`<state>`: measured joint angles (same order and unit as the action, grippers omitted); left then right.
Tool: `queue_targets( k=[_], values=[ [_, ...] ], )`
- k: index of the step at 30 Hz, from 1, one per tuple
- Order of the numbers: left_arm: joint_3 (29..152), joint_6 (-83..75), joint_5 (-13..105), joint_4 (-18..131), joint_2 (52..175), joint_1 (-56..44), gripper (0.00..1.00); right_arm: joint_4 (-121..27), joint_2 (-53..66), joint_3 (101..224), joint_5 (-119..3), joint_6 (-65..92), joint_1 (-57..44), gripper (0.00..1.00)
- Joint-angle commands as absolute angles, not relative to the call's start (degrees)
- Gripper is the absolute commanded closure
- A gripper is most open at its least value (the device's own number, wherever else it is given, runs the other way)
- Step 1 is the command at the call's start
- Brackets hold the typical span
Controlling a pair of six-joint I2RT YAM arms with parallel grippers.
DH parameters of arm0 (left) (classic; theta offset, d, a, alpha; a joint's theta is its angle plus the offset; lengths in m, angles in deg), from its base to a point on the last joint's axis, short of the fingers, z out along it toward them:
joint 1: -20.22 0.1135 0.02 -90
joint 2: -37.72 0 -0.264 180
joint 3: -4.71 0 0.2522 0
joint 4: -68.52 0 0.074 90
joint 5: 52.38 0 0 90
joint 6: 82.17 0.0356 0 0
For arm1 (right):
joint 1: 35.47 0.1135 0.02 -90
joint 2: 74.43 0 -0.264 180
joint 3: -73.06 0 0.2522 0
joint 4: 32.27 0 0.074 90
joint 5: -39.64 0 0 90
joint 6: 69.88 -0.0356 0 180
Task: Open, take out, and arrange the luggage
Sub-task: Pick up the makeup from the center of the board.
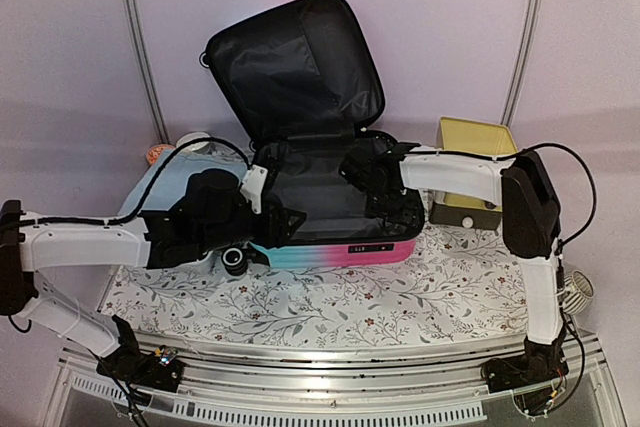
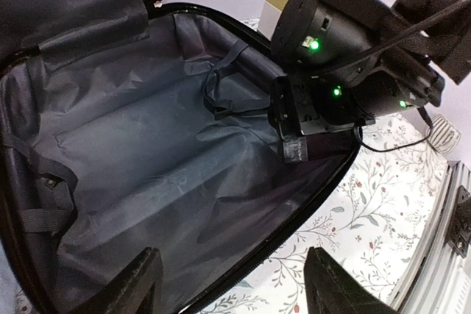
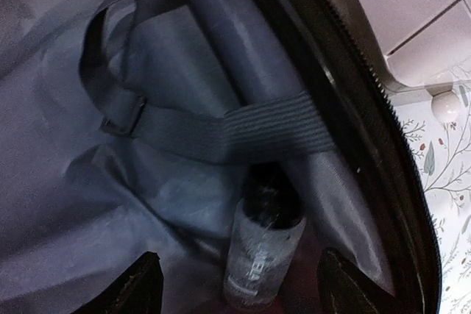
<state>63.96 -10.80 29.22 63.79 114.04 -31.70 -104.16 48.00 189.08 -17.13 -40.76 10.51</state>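
Observation:
The luggage (image 1: 340,250) lies open on the table, its lid (image 1: 300,67) standing up at the back and black lining (image 2: 147,152) showing inside. My right gripper (image 1: 372,185) reaches into the base's right end and is open (image 3: 246,299). A small clear bottle (image 3: 261,255) with a dark cap lies between its fingers, untouched, its top tucked under a grey elastic strap (image 3: 221,134). My left gripper (image 1: 275,217) is open at the base's front left corner, its fingertips (image 2: 140,284) straddling the zipper rim (image 2: 294,204). It holds nothing.
A yellow-topped drawer box (image 1: 475,172) stands just right of the luggage, close to my right arm. A white object (image 1: 190,142) and something orange (image 1: 160,154) sit behind my left arm. A small white round thing (image 1: 575,292) lies at the table's right edge. A floral cloth (image 1: 400,297) covers the table.

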Motion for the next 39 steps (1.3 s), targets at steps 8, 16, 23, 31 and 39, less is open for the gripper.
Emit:
queue_targets(
  k=[8,16,23,31,39],
  values=[
    [62.2,-10.8,29.5,64.6,111.7,-30.6,0.32,-100.2,57.0,188.9,-12.4,-43.4,4.6,0.35],
    [64.2,-10.5,29.6,63.3,112.9,-30.5,0.32,-90.2,49.1,186.5,-8.8,-33.3,6.2,0.73],
    [65.2,-9.9,29.1,61.7,113.4,-30.6,0.32,-68.3,25.4,172.8,-20.8,-8.7,7.3,0.73],
    [63.7,-11.3,29.1,61.2,111.6,-30.7,0.32,-60.5,6.9,166.1,-28.2,1.2,3.0,0.73],
    [64.2,-11.7,30.6,61.4,111.6,-30.6,0.32,-61.8,-3.1,161.3,-21.7,1.9,-8.4,0.76]
  ],
)
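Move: The makeup bottle lies on the suitcase floor about 4 cm ahead of the right gripper, 3 cm to its right and 4 cm below. The black strap crosses some 5 cm beyond the bottle and 3 cm to the left of it; the yellow drawer box stands about 13 cm ahead of the right gripper and 18 cm to its right, middle near its height. From the left gripper, the bottle is roughly 8 cm ahead, 22 cm right and 15 cm lower. Ease the open right gripper forward, down and slightly right, about 4 cm each forward and down, and pinch the makeup bottle between the fingers. Then lift it steeply out of the suitcase, over 30 cm, drawing back a little and finishing with a swing to the right, while tipping the fingers up some 45 degrees from their steep downward point. ##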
